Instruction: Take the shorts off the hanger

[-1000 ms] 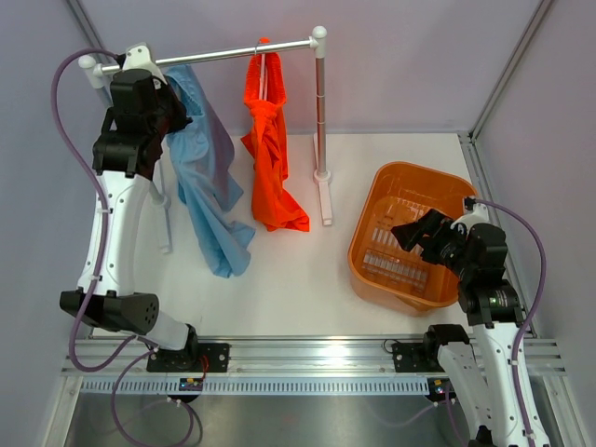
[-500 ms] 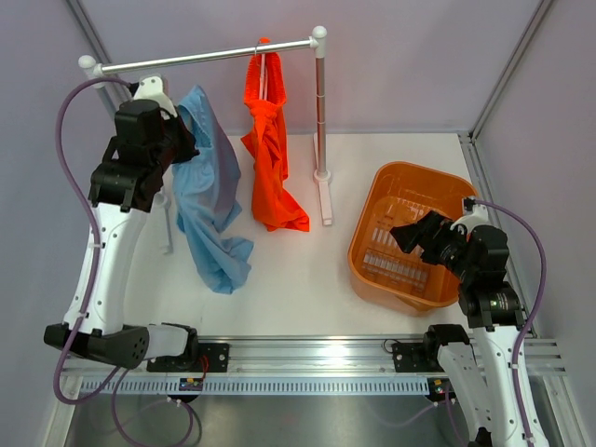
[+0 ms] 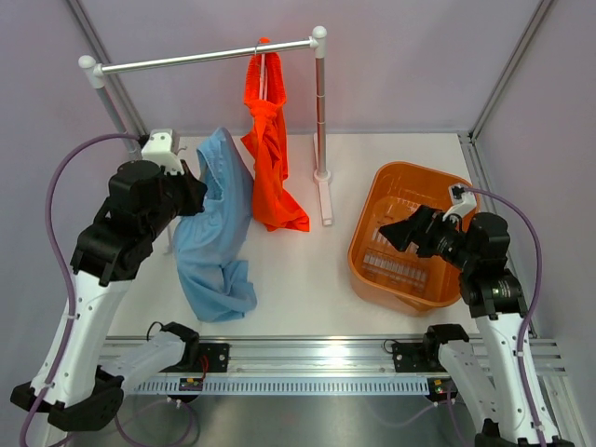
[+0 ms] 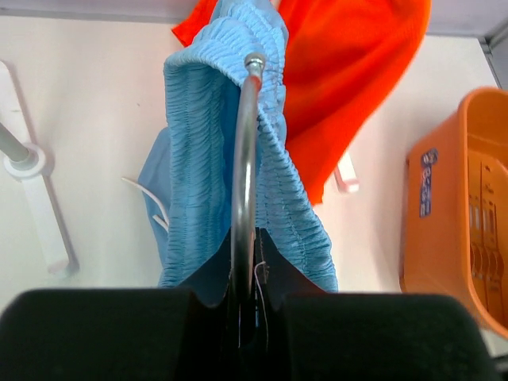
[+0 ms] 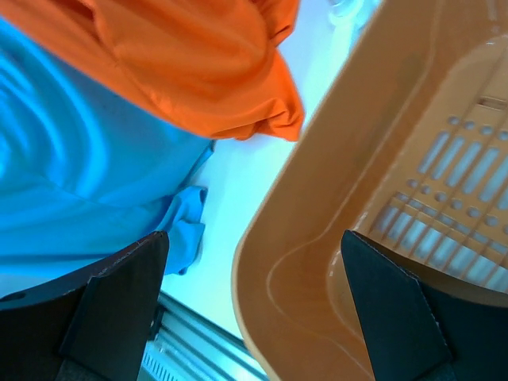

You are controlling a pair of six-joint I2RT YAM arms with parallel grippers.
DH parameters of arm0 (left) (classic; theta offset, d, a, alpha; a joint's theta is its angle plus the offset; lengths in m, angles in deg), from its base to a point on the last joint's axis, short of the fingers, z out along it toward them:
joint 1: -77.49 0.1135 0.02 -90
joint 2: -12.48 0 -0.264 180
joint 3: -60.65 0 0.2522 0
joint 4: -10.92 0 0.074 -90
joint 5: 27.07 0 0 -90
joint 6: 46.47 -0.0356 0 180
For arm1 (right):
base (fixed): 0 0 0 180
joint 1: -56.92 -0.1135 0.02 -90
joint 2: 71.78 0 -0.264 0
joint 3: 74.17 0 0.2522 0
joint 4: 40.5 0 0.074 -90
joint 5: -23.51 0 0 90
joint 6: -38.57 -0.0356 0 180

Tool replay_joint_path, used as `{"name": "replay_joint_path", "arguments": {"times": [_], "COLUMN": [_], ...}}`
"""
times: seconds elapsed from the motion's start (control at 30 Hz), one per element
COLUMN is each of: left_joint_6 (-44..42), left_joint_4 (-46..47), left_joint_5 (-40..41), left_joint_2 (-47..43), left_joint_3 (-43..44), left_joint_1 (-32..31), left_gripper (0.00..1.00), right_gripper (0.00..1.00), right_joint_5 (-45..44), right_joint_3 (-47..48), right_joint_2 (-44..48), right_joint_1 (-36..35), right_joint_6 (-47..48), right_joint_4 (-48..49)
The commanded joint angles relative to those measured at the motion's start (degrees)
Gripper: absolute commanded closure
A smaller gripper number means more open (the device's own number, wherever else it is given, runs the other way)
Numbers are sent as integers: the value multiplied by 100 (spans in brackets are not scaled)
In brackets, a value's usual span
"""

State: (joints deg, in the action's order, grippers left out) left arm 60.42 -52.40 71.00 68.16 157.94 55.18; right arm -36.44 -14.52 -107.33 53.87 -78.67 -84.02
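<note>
The light blue shorts point(image 3: 212, 244) hang limp off a metal hanger point(image 4: 244, 151), away from the rail, their lower end resting on the table. My left gripper point(image 3: 189, 191) is shut on that hanger's wire; in the left wrist view my left gripper point(image 4: 242, 292) has the wire running straight between its jaws, with the elastic waistband point(image 4: 198, 119) gathered around it. The orange shorts point(image 3: 268, 154) hang from the rail point(image 3: 205, 58) on their own hanger. My right gripper point(image 3: 396, 233) stands open over the basket's near-left rim, and nothing lies between the jaws of the right gripper point(image 5: 254, 238).
The clothes rail stands on two posts, the right one point(image 3: 321, 112) with a foot on the table. An orange plastic basket point(image 3: 438, 191) sits at the right, with nothing in it. An aluminium track point(image 3: 307, 358) runs along the near edge.
My left arm has lowered and drawn toward the near side, carrying the hanger and blue shorts off the rail. The right gripper has edged slightly left over the basket.
</note>
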Motion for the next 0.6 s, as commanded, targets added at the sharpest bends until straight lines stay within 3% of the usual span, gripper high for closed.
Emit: {"name": "replay_joint_path", "arguments": {"times": [0.0,0.27,0.43,0.57], "left_joint_6": [-115,-361,-335,-230], "left_joint_4": [315,122,122,192], "left_joint_5": [-332,-1105,-1247,-1003], "left_joint_2": [-347,-690,-989,-1007], "left_joint_3": [-275,-1013,-1409,-1690], "left_joint_1": [-177,-958,-1592,-2250], "left_gripper": [100,100,100,100], "right_gripper": [0,4,5,6], "right_joint_5": [170,-1350,-1957,-3149], "right_joint_3": [482,1598,2160,2758], "right_joint_2": [-241,-1217,-1911,-2631], "right_joint_1": [-476,-2759,-3657,-4598], "right_joint_6": [70,149,88,35], "right_joint_4": [216,49,-47,-319]}}
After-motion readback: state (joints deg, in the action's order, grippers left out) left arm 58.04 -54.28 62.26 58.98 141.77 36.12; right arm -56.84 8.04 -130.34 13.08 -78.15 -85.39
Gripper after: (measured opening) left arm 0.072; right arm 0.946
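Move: Pinched by its hanger in the left fingers, the blue shorts hang with their waistband about 5 cm ahead of that hand, 4 cm to its right and 3 cm lower. From the open right hand the waistband lies some 34 cm left, 9 cm ahead and 7 cm higher. The red shorts hang roughly 17 cm ahead, 12 cm right and 15 cm below the left hand; the orange basket's middle is 5 cm ahead, 6 cm right and 18 cm below the right hand. Bringing the hung shorts towards the other arm, the left hand keeps its pinch on the hanger and goes back, down and to the right, about 8 cm each way, swinging clockwise nearly 30 degrees. Meanwhile the right hand, fingers staying wide open, sweeps some 15 cm left towards the waistband, first also rising about 5 cm and turning counter-clockwise; it hasn't touched the cloth by the end. ##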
